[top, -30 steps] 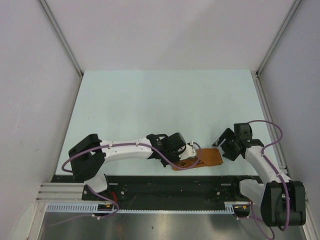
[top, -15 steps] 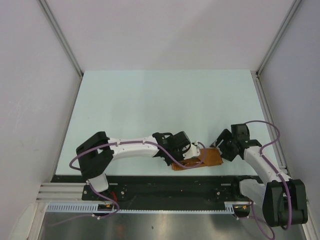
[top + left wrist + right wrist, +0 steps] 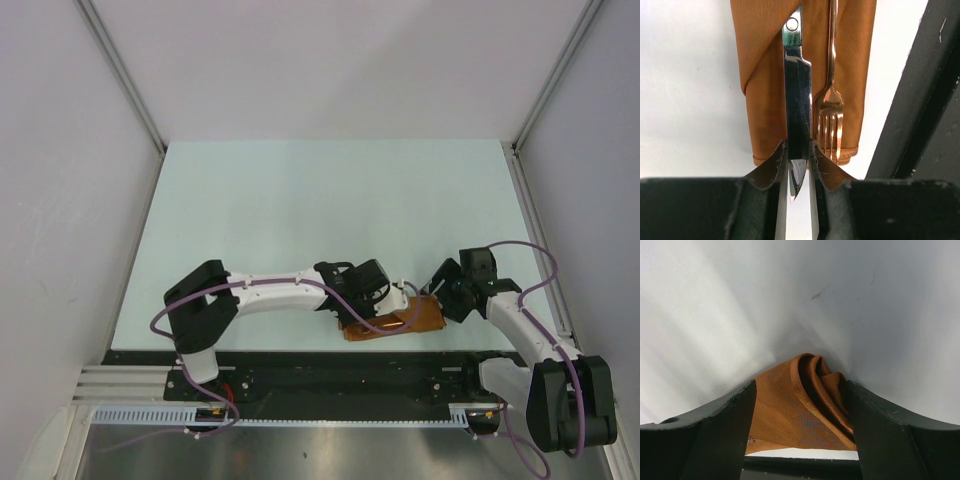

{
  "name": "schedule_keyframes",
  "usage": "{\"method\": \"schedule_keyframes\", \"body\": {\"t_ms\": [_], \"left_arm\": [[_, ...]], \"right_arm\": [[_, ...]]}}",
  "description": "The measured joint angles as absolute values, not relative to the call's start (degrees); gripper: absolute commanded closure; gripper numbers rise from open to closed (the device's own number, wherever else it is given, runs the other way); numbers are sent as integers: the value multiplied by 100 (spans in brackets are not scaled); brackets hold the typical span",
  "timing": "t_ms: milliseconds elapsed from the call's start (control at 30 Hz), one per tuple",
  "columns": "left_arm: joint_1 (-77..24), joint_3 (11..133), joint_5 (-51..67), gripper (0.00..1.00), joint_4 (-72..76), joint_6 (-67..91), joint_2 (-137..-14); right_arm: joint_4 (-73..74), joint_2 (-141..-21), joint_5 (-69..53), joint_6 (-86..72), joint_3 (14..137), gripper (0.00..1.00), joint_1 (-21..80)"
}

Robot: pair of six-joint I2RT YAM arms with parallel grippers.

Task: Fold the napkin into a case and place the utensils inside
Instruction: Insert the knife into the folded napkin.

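Note:
The rust-orange napkin lies folded into a narrow case by the table's near edge. My left gripper hovers at its left end, shut on a shiny steel knife. The blade tip sits between the fingers and the holed handle end reaches out over the cloth. Beside the knife, a copper fork rests on the case with its tines toward me. My right gripper stands open at the case's right end. Its fingers straddle the layered cloth, whose fold gapes toward the camera.
A black rail runs along the near edge just beside the case and shows in the left wrist view as a dark bar. White walls enclose the pale table on three sides.
My left arm has stretched to the right, carrying the knife over the case. The right gripper has edged a little left and closer to the case's right end.

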State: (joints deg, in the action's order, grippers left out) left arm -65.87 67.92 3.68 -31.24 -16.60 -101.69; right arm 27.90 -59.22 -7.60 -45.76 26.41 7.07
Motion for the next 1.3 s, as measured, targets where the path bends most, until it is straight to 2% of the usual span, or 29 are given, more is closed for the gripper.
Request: {"method": "schedule_keyframes", "body": {"t_ms": [733,900,1033,1167,1233,1300], "left_arm": [[-6587,7334,495,100,-3124,-1763,-10779],[-6587,7373,471,87,-3124,-1767,-10838],[-6587,7428,432,67,-3129,-1767,-10851],[-6584,7450,290,58,-3092,-1758,-10849],[-6580,7450,235,40,-3089,-1756,-10827],[-6580,7450,211,35,-3083,-1756,-10757]], "right_arm": [[2738,-5959,-735,-4648,2641,23,801],[2733,-5959,-733,-4648,2641,23,810],[2733,-5959,-731,-4644,2641,23,810],[2733,-5957,-716,-4630,2641,22,810],[2733,-5957,-707,-4604,2648,20,810],[2740,-5957,-694,-4578,2659,18,810]]}}
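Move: Held by its blade in the left fingers, the knife already has its handle under the flap; the pocket mouth lies about 10 cm to this hand's right and 2 cm ahead, some 2 cm lower. The fork head is about 3 cm right and 2 cm back of the same hand, and the napkin's right end some 24 cm right and 3 cm ahead. From the right hand the mouth lies roughly 13 cm left and 4 cm back. Rightward along the napkin, the left hand slides the pinched knife deeper under the flap, slowing over nearly 3 cm and sinking about 1 cm. Then its fingers spread and let go of the blade while the hand eases forward, almost 2 cm in all, and starts to rise. The right hand stays put, open fingers around the napkin's far right corner. ##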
